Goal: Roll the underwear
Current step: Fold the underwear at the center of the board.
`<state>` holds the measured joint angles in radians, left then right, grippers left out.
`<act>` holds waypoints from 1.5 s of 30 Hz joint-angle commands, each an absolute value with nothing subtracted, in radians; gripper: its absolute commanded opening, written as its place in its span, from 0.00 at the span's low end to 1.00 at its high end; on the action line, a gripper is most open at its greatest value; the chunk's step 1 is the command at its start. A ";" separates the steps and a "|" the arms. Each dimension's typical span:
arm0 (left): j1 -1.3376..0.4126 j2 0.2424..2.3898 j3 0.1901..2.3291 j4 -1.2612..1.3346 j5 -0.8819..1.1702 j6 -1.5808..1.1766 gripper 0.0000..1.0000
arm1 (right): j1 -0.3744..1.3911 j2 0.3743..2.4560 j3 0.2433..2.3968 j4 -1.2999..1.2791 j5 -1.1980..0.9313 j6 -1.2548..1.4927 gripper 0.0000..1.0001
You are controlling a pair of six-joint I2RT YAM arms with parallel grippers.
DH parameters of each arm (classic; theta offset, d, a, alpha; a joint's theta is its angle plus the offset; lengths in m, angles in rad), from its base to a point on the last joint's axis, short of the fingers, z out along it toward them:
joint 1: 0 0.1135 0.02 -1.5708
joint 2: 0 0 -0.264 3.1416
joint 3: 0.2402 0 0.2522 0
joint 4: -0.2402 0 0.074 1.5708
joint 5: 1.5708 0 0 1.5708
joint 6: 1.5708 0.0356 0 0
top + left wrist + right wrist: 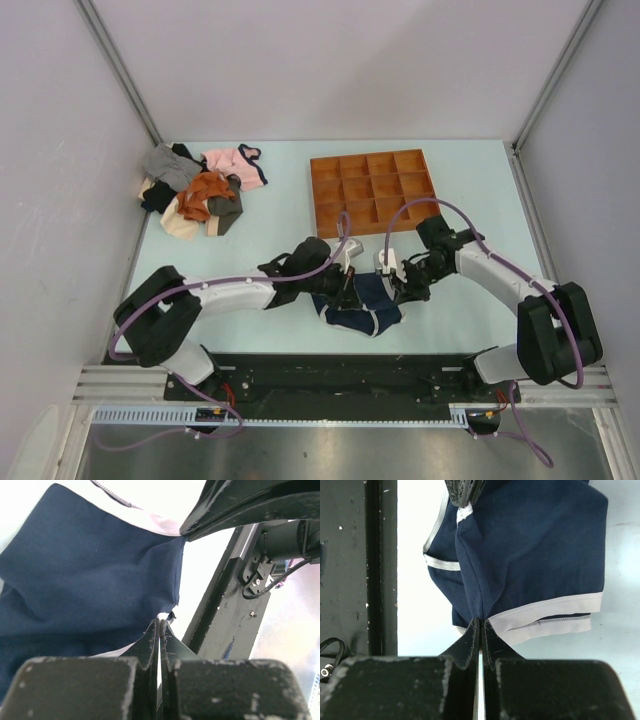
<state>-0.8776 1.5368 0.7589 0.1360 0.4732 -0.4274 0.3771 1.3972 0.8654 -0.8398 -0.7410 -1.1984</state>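
The underwear (366, 306), navy blue with white trim, hangs bunched between my two grippers near the table's front edge. My left gripper (345, 286) is shut on one edge of it; in the left wrist view the fabric (90, 580) stretches away from the closed tips (161, 623). My right gripper (399, 285) is shut on the opposite edge. The right wrist view shows the cloth (535, 550) with its white hem pinched at the tips (481, 622), and the other gripper's fingers (465, 492) hold the far corner.
A pile of garments lies at the back left, with a pink one (236, 163) and an orange one (205, 192) among them. A wooden compartment tray (314, 200) stands behind the grippers. The black base rail (340, 368) runs along the near edge.
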 commanded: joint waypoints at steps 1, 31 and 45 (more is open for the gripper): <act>-0.900 1.537 0.762 0.187 0.454 -0.456 0.00 | 0.373 1.382 0.853 -0.821 -0.739 -1.232 0.00; -0.996 1.623 0.759 0.242 0.430 -0.517 0.00 | 0.345 1.428 0.819 -0.911 -0.759 -1.350 0.01; -1.026 1.652 0.749 0.276 0.449 -0.548 0.02 | 0.333 1.437 0.813 -0.934 -0.761 -1.376 0.03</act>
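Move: The near edge of the underwear's lower half, where the held edge is to be laid, has its middle about 4 cm back, 5 cm right and 4 cm below the left gripper. From the right gripper it is some 6 cm back, 7 cm left and 3 cm below. The divided box stands about 29 cm ahead of the left gripper and 6 cm to its right; the table's near rim runs roughly 8 cm straight behind that gripper. Keep both grippers shut on the corners of the underwear's folded-over edge and lay it down towards the near edge. Bring the left one back about 4.5 cm while sinking some 3 cm and easing right, then slide it on back nearly level. Lower the right one about 2.5 cm, drifting right, then draw it back 2 cm or so and let it rise slightly. ##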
